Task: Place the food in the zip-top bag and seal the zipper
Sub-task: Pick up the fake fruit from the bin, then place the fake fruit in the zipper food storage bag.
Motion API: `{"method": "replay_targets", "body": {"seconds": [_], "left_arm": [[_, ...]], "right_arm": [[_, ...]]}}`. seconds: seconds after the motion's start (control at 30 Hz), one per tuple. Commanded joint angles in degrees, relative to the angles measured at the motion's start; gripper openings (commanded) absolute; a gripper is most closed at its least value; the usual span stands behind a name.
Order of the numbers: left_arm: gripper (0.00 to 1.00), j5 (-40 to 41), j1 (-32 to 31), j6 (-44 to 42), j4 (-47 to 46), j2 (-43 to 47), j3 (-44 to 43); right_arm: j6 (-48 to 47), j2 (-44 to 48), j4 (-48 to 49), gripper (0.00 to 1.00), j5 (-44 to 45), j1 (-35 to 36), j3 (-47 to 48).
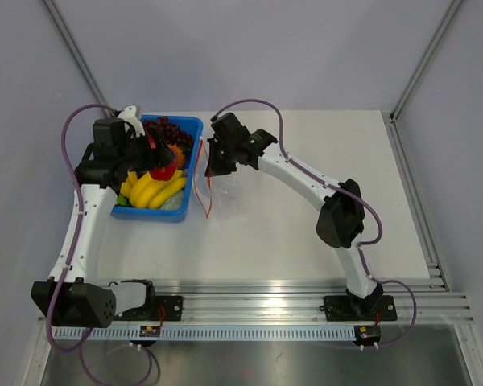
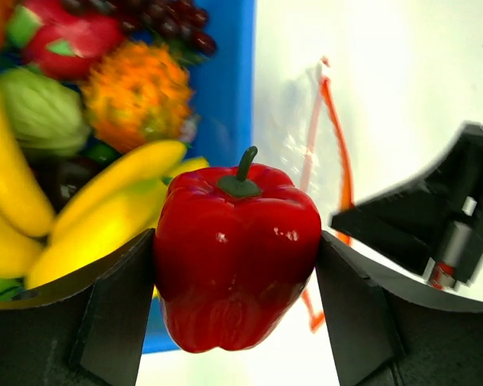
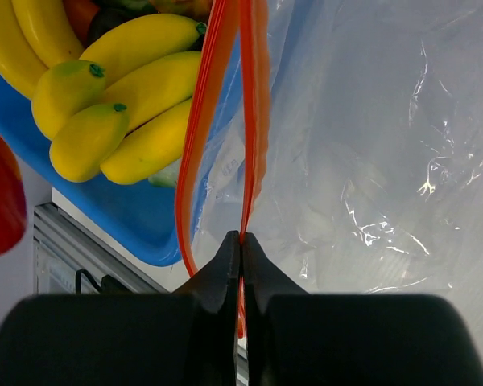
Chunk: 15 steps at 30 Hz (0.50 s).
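My left gripper point(image 2: 237, 273) is shut on a glossy red toy pepper point(image 2: 235, 253) and holds it above the right rim of the blue tray point(image 1: 195, 161); it shows in the top view point(image 1: 164, 167) too. Yellow bananas point(image 1: 154, 191), an orange fruit point(image 2: 137, 95) and dark grapes point(image 1: 171, 129) lie in the tray. My right gripper point(image 3: 241, 241) is shut on one lip of the red-orange zipper point(image 3: 248, 121) of the clear zip-top bag point(image 3: 370, 161). The other lip bows away, so the mouth gapes. The bag lies right of the tray point(image 1: 225, 189).
The blue tray stands at the back left of the white table point(image 1: 306, 233). A metal rail point(image 1: 290, 293) runs along the near edge. Purple cables point(image 1: 253, 103) loop over both arms. Grey walls close in on the sides.
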State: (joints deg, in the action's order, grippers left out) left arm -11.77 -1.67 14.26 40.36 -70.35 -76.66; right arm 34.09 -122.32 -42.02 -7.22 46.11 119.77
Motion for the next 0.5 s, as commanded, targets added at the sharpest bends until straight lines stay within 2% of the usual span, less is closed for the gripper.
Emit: {"method": "replay_targets", "body": {"seconds": [0.0, 0.23, 0.47], "left_arm": [[0.46, -8.8, -1.1, 2.2, -3.4, 1.7, 2.0], [0.45, -14.8, -3.8, 5.9, -9.1, 1.7, 6.3], [0.45, -17.4, -6.1, 8.9, -13.1, 0.7, 9.0]], "right_arm": [[1.2, -1.5, -1.7, 0.04, -2.5, -0.1, 4.3], [2.8, -5.4, -2.4, 0.02, -4.8, -0.2, 7.8], [3.7, -3.4, -0.3, 0.02, -5.3, -0.2, 4.6]]}}
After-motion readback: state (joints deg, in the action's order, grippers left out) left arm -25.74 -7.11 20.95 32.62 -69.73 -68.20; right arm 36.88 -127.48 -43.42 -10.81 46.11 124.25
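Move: The left hand already holds the red pepper; the bag mouth it is bound for lies about 10 cm to its right, 2 cm back and some 9 cm lower. About 19 cm below that hand, the bananas lie 6 cm back and 5 cm left, the spiky orange fruit 5 cm ahead and 2 cm left. From the right hand, which pinches the zipper edge, the mouth's middle is roughly 2 cm left, 2 cm back and 2 cm below. Left hand swings the held red pepper about 7 cm right towards the bag mouth; right hand sinks 2 cm. ##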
